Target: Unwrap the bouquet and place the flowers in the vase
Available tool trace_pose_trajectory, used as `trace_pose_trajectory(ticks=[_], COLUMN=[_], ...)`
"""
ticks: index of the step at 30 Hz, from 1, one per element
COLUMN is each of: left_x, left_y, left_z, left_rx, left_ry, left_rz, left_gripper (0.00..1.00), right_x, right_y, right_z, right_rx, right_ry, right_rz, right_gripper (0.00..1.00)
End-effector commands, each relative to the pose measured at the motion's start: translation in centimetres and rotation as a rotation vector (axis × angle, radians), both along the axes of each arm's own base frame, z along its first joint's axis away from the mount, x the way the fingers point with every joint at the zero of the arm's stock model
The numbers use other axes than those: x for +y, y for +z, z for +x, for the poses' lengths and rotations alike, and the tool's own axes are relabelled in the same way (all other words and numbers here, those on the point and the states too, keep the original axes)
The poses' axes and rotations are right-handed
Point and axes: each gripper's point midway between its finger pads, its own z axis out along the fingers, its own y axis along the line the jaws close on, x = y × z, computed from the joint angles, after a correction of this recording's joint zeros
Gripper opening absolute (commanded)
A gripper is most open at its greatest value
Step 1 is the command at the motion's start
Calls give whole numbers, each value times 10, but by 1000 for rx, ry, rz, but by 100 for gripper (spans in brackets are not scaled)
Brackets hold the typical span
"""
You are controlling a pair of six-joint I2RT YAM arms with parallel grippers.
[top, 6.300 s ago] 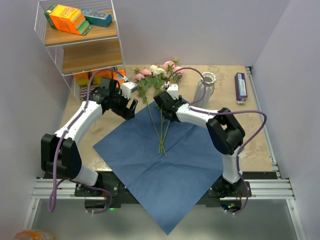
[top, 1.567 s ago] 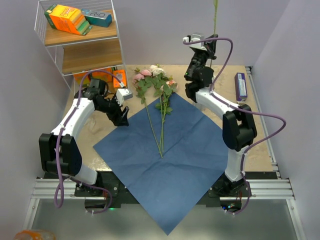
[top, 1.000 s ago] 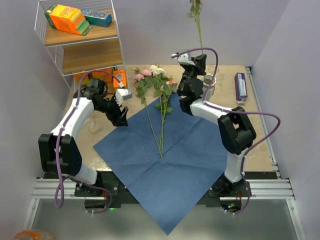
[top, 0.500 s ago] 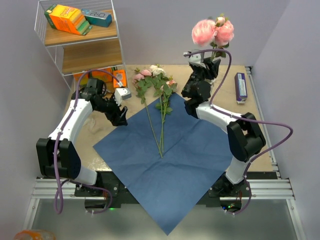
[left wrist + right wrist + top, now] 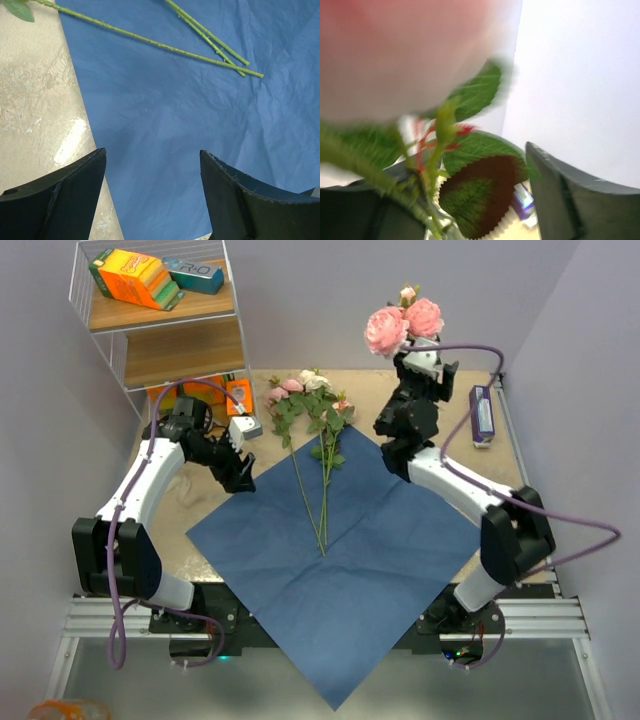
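Two pink roses [image 5: 400,324] stand upright at the back right, right above my right gripper [image 5: 424,362]. In the right wrist view that gripper [image 5: 470,165] is open. A rose's leaf [image 5: 480,192] and thin stem sit loosely between its fingers, over the vase's scalloped rim [image 5: 514,228]. A blurred pink bloom [image 5: 395,50] fills the top of that view. My right arm hides the vase in the top view. More flowers [image 5: 312,405] lie with their stems [image 5: 200,50] on the spread blue paper [image 5: 330,570]. My left gripper [image 5: 240,466] is open and empty over the paper's left edge [image 5: 80,115].
A white wire shelf [image 5: 160,325] with an orange box [image 5: 135,278] stands at the back left, with orange packets [image 5: 190,395] below it. A purple box [image 5: 481,415] lies by the right wall. The paper's near corner hangs over the table's front edge.
My right gripper has gone from shut to open. The pink roses have come down and stand lower over the vase. The right arm has swung a little to the right. The left arm stayed put.
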Motion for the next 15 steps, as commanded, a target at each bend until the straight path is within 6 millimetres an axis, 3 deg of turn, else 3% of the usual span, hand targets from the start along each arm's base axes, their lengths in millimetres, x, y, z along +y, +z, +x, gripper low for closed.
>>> trace_pose_trajectory(ticks=[1,3,6,8,9,11,12,13,15], left_x=[-3,-3,-4,-5,-6,-7,-7,-7,-8], left_y=[25,27,34,37,40,40,42,41,42], left_z=[3,4,4,4,4,2,2,0,-2], left_rx=[-61,-62,-69,-71,-79,-73,-77,-74,-70], left_ry=[-7,-4,-5,-5,-5,-4,-3,-5,-4], left_rz=[-40,-41,-48,-55,-58,-66,-68,-71,-77], left_gripper=[80,79,80,80,80,79,79,79,79], right_x=[-3,-4,7,14,13,19,19,21,30], right_y=[-1,-3,-32,-24,-33,-22,-27,-14,-15], right_z=[-27,-37,-40,-42,-46,-47,-50,-53,-58], right_rx=[37,36,221,240,310,327,372,363,410], right_ry=[114,170,253,315,314,359,363,386,456], right_rz=[130,195,158,171,152,159,146,153,161], right_gripper=[78,87,96,97,99,99,99,99,99])
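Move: The remaining flowers' blooms lie about 21 cm ahead of the right gripper, 26 cm to its left and 38 cm below. The vase stands some 6 cm ahead, hardly to either side, its middle about 27 cm below; the placed flower's pink heads are roughly 5 cm ahead, 8 cm left and 6 cm above. The purple box is 18 cm ahead, 26 cm right and 38 cm down. From the left gripper, the remaining blooms are about 35 cm ahead, 18 cm right and 14 cm below. Draw the right gripper back about 4 cm from the flower standing in the vase, rising slightly while the already parted fingers spread fully around the stem. Then sink some 3 cm and ease left beneath the pink heads, tipping the fingertips down and swinging them counter-clockwise, nearly 20 degrees each. Let the left gripper rise about 2 cm. ##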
